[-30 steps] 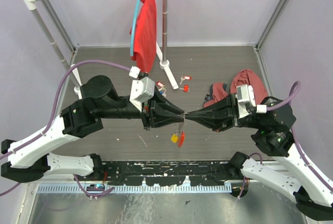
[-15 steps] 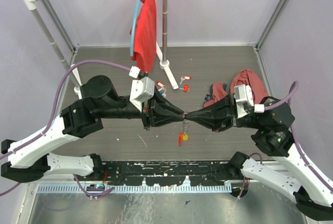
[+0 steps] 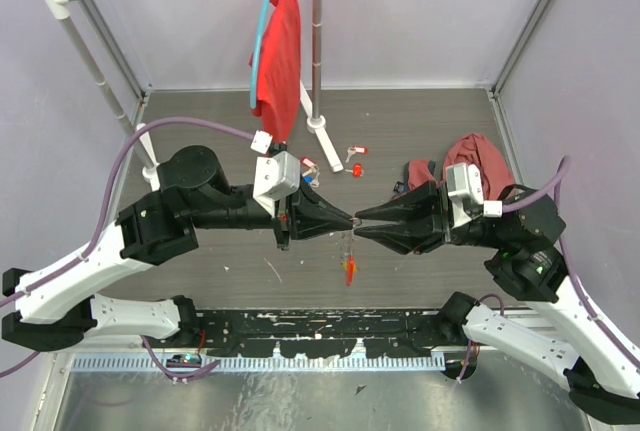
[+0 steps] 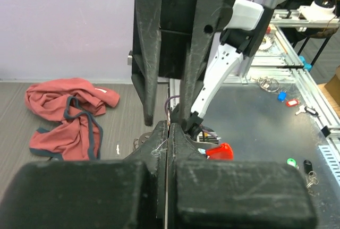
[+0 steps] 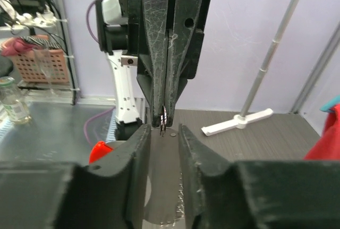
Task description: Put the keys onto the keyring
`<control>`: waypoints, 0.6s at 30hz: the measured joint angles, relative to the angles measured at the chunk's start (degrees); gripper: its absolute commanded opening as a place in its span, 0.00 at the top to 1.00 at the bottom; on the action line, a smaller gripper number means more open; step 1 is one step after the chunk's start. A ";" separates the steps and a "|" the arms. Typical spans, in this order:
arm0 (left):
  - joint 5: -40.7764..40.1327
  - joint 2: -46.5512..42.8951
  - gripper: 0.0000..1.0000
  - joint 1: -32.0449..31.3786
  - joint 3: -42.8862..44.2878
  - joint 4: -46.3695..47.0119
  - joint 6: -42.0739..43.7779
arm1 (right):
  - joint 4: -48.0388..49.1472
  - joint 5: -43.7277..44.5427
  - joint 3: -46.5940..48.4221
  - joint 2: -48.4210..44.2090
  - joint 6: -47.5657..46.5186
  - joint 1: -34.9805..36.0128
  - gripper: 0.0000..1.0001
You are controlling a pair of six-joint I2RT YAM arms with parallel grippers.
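Note:
The keyring hangs in mid-air over the middle of the table, its thin chain [image 3: 350, 246] running down to the red plastic piece [image 3: 349, 271]. My left gripper [image 3: 352, 221] is shut on the small metal ring [image 5: 164, 117] at the top of the keyring. In the left wrist view its jaws [image 4: 169, 125] are pressed together, with the red piece [image 4: 219, 151] below them. My right gripper [image 3: 359, 223] faces it tip to tip and stands open [image 5: 162, 130], with the ring just beyond its fingertips. Three keys with red tags [image 3: 355, 151] [image 3: 308, 163] and one with a blue tag lie on the table behind.
A clothes rack at the back holds a red garment [image 3: 278, 51] on a blue hanger, and its white foot [image 3: 325, 136] rests near the loose keys. A crumpled red cloth [image 3: 470, 161] lies behind my right arm. Purple walls close in the table.
My right gripper has opened and let go of the ring. My left gripper has shut on it. The keyring stopped swinging and hangs straight; the yellow tag still shows partly behind the red piece.

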 measured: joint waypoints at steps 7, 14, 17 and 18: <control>-1.92 0.39 1.00 0.00 2.14 -6.56 4.98 | -10.54 4.46 5.27 -1.14 -6.29 0.00 0.38; -6.32 -1.03 1.00 0.00 2.34 -9.90 10.73 | -17.70 12.07 6.10 -6.84 -8.87 0.00 0.29; -8.04 -2.71 1.00 0.00 1.68 -9.88 13.00 | -18.99 13.99 6.10 -7.78 -8.81 0.00 0.28; -8.61 -3.30 1.00 0.00 1.31 -9.66 13.77 | -19.19 14.45 6.01 -7.80 -8.76 0.00 0.28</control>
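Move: The keyring already hangs in the left fingers by a small ring at its top; its plate's middle is about 6 cm below the left hand, 2 cm back and 1 cm to its right. From the empty, part-open right hand, that middle lies some 2 cm left, 2 cm back and 6 cm down. The yellow key dangles about 12 cm below the right hand, 2 cm back and 2 cm left; the blue key lies on the table roughly 25 cm ahead, 9 cm left and 44 cm down. The keyring stays pinched in the left fingers, which carry it about 3 cm left and nearly as far forward, dipping a couple of centimetres before starting to rise, the wrist turning slightly counter-clockwise. The right fingers, already parted around the small top ring, spread wide as that hand draws about 5 cm to the right, clear of it, turning some 15 degrees clockwise. ##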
